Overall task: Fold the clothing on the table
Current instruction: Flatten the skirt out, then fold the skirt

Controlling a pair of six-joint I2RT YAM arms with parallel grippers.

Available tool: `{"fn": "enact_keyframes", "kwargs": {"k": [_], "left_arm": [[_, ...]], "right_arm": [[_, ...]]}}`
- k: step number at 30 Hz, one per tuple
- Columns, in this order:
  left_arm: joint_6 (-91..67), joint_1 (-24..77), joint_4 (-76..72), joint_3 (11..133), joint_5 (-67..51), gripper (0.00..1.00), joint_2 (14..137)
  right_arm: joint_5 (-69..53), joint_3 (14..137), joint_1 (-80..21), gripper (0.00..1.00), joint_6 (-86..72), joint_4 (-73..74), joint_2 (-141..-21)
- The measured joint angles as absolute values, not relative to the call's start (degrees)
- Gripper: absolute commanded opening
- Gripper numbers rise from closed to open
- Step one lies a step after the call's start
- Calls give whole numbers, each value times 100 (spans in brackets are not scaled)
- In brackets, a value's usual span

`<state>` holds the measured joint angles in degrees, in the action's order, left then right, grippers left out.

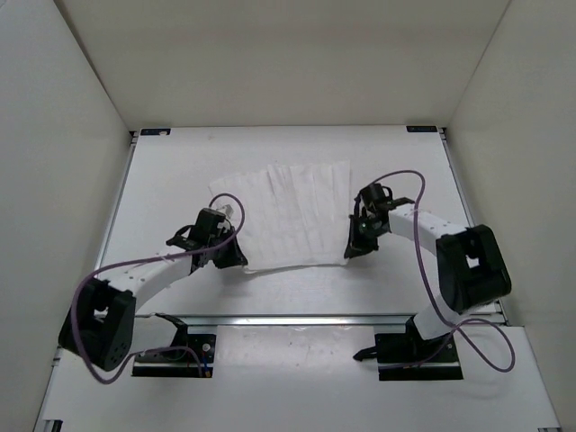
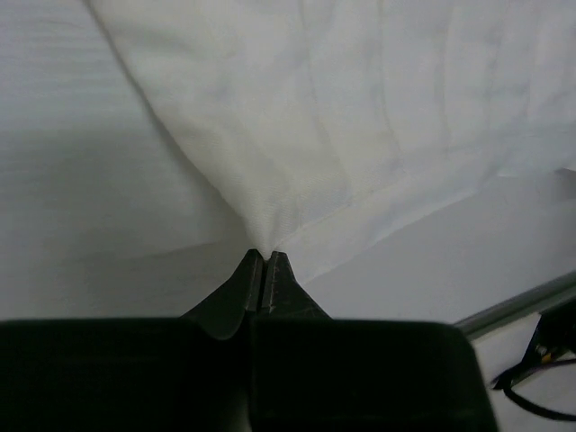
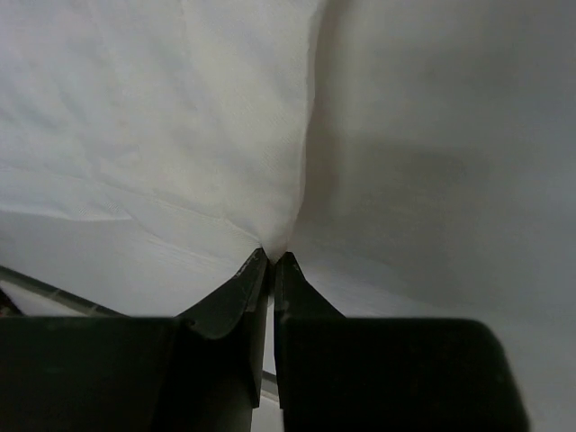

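Note:
The clothing [image 1: 288,214], thin white creased fabric, lies spread on the table [image 1: 171,180] in the middle of the top view. My left gripper [image 1: 236,258] is shut on its near left corner. The left wrist view shows the cloth [image 2: 342,126] rising to a pinched point between the closed tips of that gripper [image 2: 264,254]. My right gripper [image 1: 353,249] is shut on the near right corner. In the right wrist view the fabric [image 3: 180,117] gathers into the closed right gripper [image 3: 272,256], its edge running up from the tips.
White enclosure walls [image 1: 54,117] close in the table on the left, back and right. A metal rail [image 1: 297,318] crosses the near edge between the arm bases. Purple cables [image 1: 423,261] loop along both arms.

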<state>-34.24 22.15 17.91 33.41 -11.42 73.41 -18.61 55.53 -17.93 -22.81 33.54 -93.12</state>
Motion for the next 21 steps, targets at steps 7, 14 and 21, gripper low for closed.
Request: {"fn": "enact_keyframes", "kwargs": {"k": [7,14,21], "left_arm": [[-3498,2873,2176,3041,-1002,0,5918],[-3503,2814,3153,2987,-963,0,4639],[-3653,2834,3656,2902,-1321,0,3813]], "right_arm": [[-1157,4399,-2676,0,-2777,3544,-7741],[-847,4154,-3068,0,-3210,4224,-6399],[-1157,4108,-2895,0,-3282,4807,-5413]]}}
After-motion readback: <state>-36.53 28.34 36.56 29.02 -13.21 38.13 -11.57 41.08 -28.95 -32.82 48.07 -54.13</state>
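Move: Held at its near corners, the skirt spreads out ahead: its middle is about 12 cm ahead and 10 cm to the right of the left hand, some 3 cm lower. From the right hand that middle is roughly 11 cm ahead, 12 cm to the left and 4 cm below. The metal rail, where the hem is being drawn, runs straight behind each hand, about 13 cm back and a few centimetres below. Drawing the near hem back towards the metal rail and lifting it, both hands keep the skirt's corners pinched: the left goes back nearly 8 cm and up 7, the right about 12 cm back, first almost level, then rising some 6. Both wrists tip slightly, swinging the fingertips forward about 10 degrees. ##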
